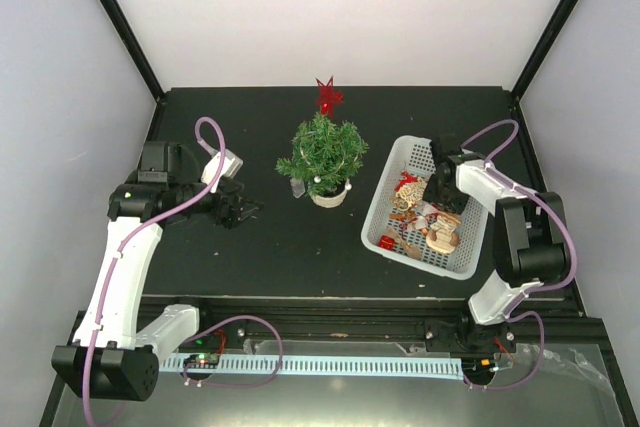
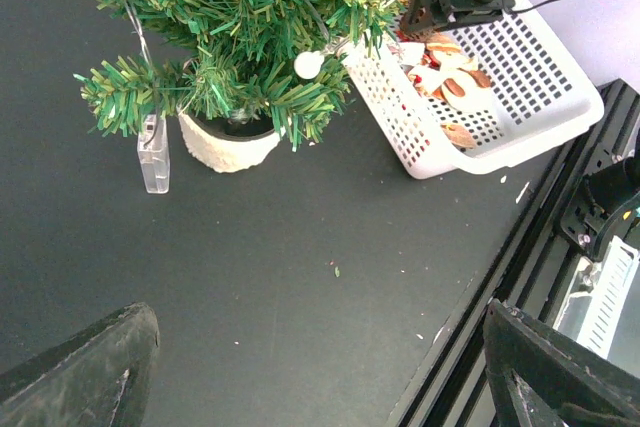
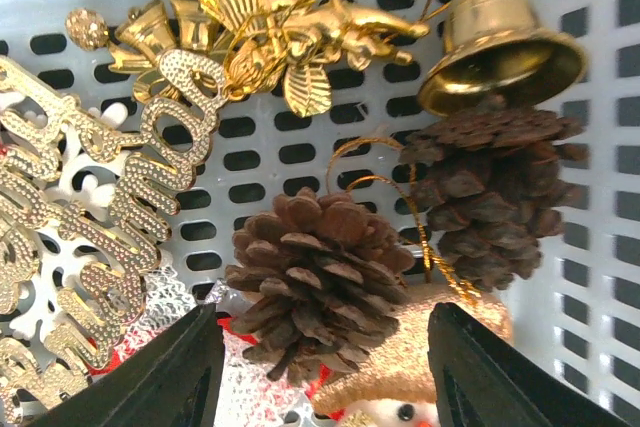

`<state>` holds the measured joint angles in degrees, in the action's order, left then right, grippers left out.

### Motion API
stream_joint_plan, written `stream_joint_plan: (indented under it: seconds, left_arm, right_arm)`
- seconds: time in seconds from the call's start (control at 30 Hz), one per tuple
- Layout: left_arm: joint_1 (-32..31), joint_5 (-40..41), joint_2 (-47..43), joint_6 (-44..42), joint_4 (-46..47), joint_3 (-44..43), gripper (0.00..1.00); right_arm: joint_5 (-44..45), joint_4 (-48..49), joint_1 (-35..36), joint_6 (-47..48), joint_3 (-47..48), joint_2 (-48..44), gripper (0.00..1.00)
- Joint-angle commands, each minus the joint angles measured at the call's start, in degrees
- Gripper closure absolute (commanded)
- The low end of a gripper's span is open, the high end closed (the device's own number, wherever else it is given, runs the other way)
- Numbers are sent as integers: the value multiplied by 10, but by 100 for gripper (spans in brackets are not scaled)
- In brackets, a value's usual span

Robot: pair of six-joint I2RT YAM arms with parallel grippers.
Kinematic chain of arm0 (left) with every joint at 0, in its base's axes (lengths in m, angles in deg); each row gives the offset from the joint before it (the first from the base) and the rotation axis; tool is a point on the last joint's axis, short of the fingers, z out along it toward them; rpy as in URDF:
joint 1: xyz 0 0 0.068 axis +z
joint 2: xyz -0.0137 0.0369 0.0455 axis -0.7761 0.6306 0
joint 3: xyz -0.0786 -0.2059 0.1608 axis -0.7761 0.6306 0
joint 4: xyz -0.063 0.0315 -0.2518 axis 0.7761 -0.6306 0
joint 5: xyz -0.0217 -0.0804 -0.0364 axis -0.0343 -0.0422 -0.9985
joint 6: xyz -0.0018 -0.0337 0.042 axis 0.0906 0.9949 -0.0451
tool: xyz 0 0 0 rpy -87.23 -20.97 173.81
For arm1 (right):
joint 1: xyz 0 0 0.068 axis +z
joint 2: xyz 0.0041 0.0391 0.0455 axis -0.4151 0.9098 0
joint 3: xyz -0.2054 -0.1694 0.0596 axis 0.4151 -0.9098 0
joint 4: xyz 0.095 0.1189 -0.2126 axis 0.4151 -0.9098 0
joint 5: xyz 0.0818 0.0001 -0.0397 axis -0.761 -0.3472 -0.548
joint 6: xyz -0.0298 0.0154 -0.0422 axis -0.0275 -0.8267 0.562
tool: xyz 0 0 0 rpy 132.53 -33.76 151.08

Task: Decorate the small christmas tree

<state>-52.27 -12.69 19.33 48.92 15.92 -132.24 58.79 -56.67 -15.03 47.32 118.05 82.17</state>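
The small christmas tree (image 1: 322,150) stands at mid-table in a cream pot (image 1: 329,195), with a red star (image 1: 328,95) on top and a white ball (image 2: 308,64) on a branch. My left gripper (image 1: 240,211) hangs open over bare table left of it, nothing between its fingers (image 2: 90,372). Down inside the white basket (image 1: 382,205), my right gripper (image 3: 325,372) is open, its fingers (image 3: 170,377) on either side of a brown pine cone (image 3: 318,287) without closing on it. A second pine cone (image 3: 495,187) and a gold bell (image 3: 500,42) lie beside it.
The basket also holds gold glitter lettering (image 3: 90,247), a gold leaf-and-bell ornament (image 3: 260,32) and a snowman figure (image 3: 420,367). A clear plastic tag (image 2: 153,154) hangs off the tree's light wire. The table's front rail (image 1: 330,302) runs under the arm bases.
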Motion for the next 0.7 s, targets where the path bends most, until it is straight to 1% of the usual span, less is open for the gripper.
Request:
stream_joint_plan:
  seconds: [0.0, 0.17, 0.53, 0.57, 0.67]
  left_arm:
    - [0, -15, -2, -1, 1, -20, 11]
    - [0, -15, -8, -2, 1, -16, 11]
    - [0, -15, -16, -1, 5, -10, 11]
    - [0, -16, -17, 0, 6, -9, 11]
    - [0, -18, -20, 0, 7, -7, 11]
  right_arm:
    - [-26, 34, -5, -2, -13, 11, 42]
    - [-24, 38, -8, -3, -10, 26, 44]
    - [7, 38, -11, 0, -15, 4, 69]
    - [9, 38, -11, 0, -15, 5, 70]
    - [10, 35, -11, -1, -16, -1, 71]
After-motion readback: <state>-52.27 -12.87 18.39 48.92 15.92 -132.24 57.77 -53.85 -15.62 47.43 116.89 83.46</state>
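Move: The right hand hangs low over the basket, fingers open around the near end of a pinecone whose middle lies about 1 cm ahead of it and 2 cm below. At much the same depth, a second pinecone is some 4 cm ahead and 5 cm right, the gold bell about 8 cm ahead and 6 cm right, and the gold lettering 3 cm ahead and 6 cm left. From the left hand, the first pinecone is roughly 45 cm right, 8 cm ahead and 24 cm lower. The right fingertips pinch the near end of the pinecone from its left and right sides. The hand first sinks about 1.5 cm around it, still pointing nearly straight down, then the fingers close to about half their starting gap while the hand eases back up some 0.5 cm. ##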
